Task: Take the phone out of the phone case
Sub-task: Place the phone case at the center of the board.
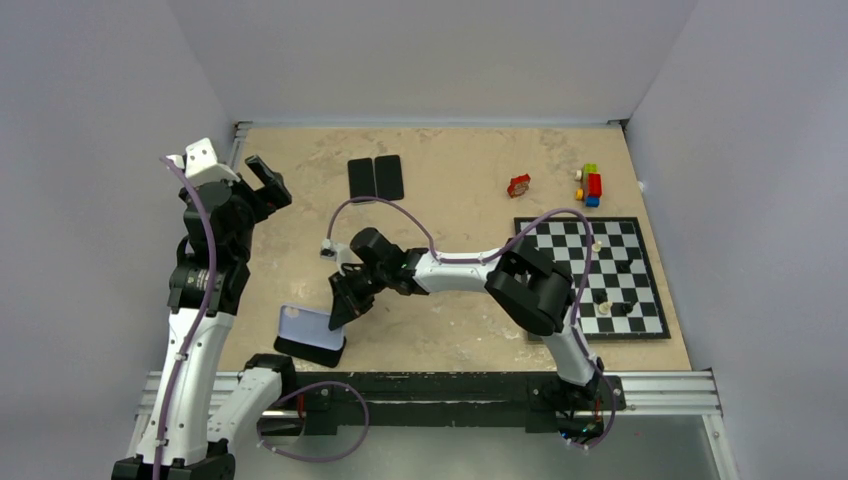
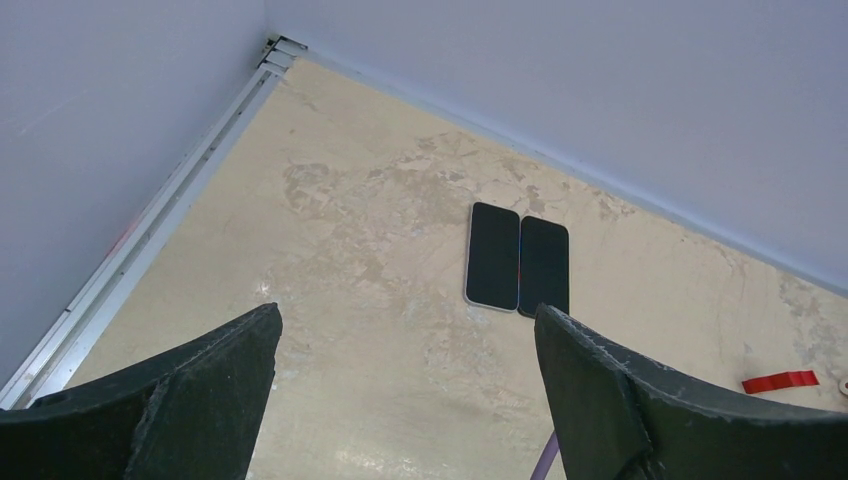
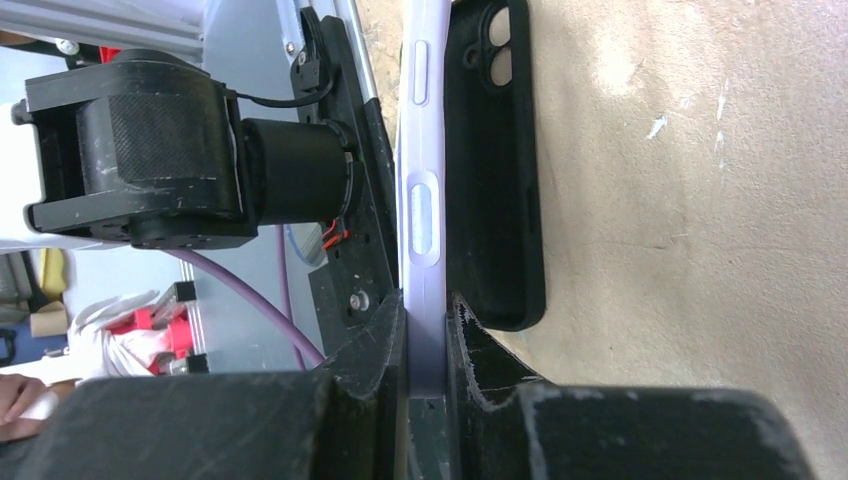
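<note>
The lavender phone case is pinched at one end by my right gripper, which is shut on it. It hangs tilted over the black phone case lying near the table's front edge. The right wrist view shows the lavender case edge-on between the fingers of the right gripper. The empty black case lies flat beside it, camera cutout showing. Whether the lavender case still touches the black one I cannot tell. My left gripper is raised at the far left, open and empty.
Two dark phones lie side by side at the back of the table. A chessboard with pieces sits at the right. A small red object and coloured bricks lie behind it. Walls close in on three sides.
</note>
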Controlling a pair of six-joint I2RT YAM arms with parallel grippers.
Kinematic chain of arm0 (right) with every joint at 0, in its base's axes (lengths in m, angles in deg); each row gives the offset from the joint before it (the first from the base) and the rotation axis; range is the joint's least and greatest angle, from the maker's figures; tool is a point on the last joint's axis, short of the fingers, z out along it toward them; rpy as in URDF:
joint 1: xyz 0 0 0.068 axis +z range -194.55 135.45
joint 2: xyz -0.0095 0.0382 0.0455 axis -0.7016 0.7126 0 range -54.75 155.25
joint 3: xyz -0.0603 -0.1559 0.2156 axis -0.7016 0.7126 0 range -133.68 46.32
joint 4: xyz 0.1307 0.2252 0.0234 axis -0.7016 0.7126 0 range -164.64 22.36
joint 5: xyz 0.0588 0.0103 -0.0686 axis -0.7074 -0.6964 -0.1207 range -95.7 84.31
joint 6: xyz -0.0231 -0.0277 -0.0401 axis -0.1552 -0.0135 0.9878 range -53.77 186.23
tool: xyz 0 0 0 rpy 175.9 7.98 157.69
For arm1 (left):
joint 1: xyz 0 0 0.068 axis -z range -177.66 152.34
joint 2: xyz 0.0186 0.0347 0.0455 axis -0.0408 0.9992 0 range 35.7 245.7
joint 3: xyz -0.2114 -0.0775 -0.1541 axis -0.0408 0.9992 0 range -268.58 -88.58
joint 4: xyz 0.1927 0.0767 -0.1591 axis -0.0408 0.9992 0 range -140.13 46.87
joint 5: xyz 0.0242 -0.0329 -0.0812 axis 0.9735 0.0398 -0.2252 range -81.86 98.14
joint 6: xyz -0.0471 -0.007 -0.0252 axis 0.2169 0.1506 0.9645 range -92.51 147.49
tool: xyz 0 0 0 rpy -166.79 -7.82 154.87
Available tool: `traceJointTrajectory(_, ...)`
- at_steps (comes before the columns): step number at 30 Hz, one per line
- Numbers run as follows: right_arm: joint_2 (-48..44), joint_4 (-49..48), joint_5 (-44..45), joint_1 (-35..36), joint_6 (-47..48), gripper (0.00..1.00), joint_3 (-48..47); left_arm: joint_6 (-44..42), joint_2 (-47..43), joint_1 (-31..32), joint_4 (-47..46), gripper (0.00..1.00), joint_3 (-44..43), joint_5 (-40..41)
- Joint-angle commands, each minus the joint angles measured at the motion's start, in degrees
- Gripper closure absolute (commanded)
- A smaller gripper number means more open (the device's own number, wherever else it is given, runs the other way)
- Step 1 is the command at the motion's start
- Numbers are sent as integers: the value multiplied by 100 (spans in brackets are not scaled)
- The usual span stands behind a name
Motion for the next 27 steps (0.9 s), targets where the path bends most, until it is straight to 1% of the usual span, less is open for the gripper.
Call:
traceJointTrajectory(1, 35, 24, -92, 51, -122, 100, -280, -27, -47, -5, -211, 0, -42, 71)
traceJointTrajectory(4, 60, 104, -64, 77, -125, 100, -326, -17, -60, -5, -203, 0, -31, 69)
traceJointTrajectory(8, 189, 296, -86, 125, -119, 97, -497, 0, -55, -4, -201, 0, -39, 54)
traceJointTrajectory(13, 315, 376, -175, 148, -97, 88, -634, 16, -55, 1, -205, 0, -31, 28)
traceJointTrajectory(15, 314, 371, -178, 167, -78, 83, -649, 19, -56, 0, -202, 0, -31, 21)
traceJointTrajectory(17, 301, 538, -178, 185, -39, 75, -663, 35, -49, -2, -201, 0, -24, 9)
traceJointTrajectory(21, 218, 571, -154, 233, 90, 60, -656, 52, -40, -2, -208, 0, -15, -18)
traceJointTrajectory(27, 57, 847, 89, 339, 400, 44, -754, 62, -6, -5, -214, 0, -13, -44)
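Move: The right hand holds the lilac phone case by its right-hand end, just over the black case. The black case's middle lies about 7 cm to the left, some 3 cm back and about 4 cm below. The two phones lie side by side far out, their shared middle roughly 41 cm ahead, 3 cm to the right and 5 cm down. From the idle left hand the black case is about 19 cm back, 10 cm right and 29 cm below. Still pinching the end of the lilac phone case, the right hand lowers it about 2 cm onto the black case while easing some 2 cm back towards the robot's side, tilting only about five degrees. Halfway through, the fingers start to part, letting go of the case's edge and opening to about half while the hand keeps creeping back, staying around that end. ##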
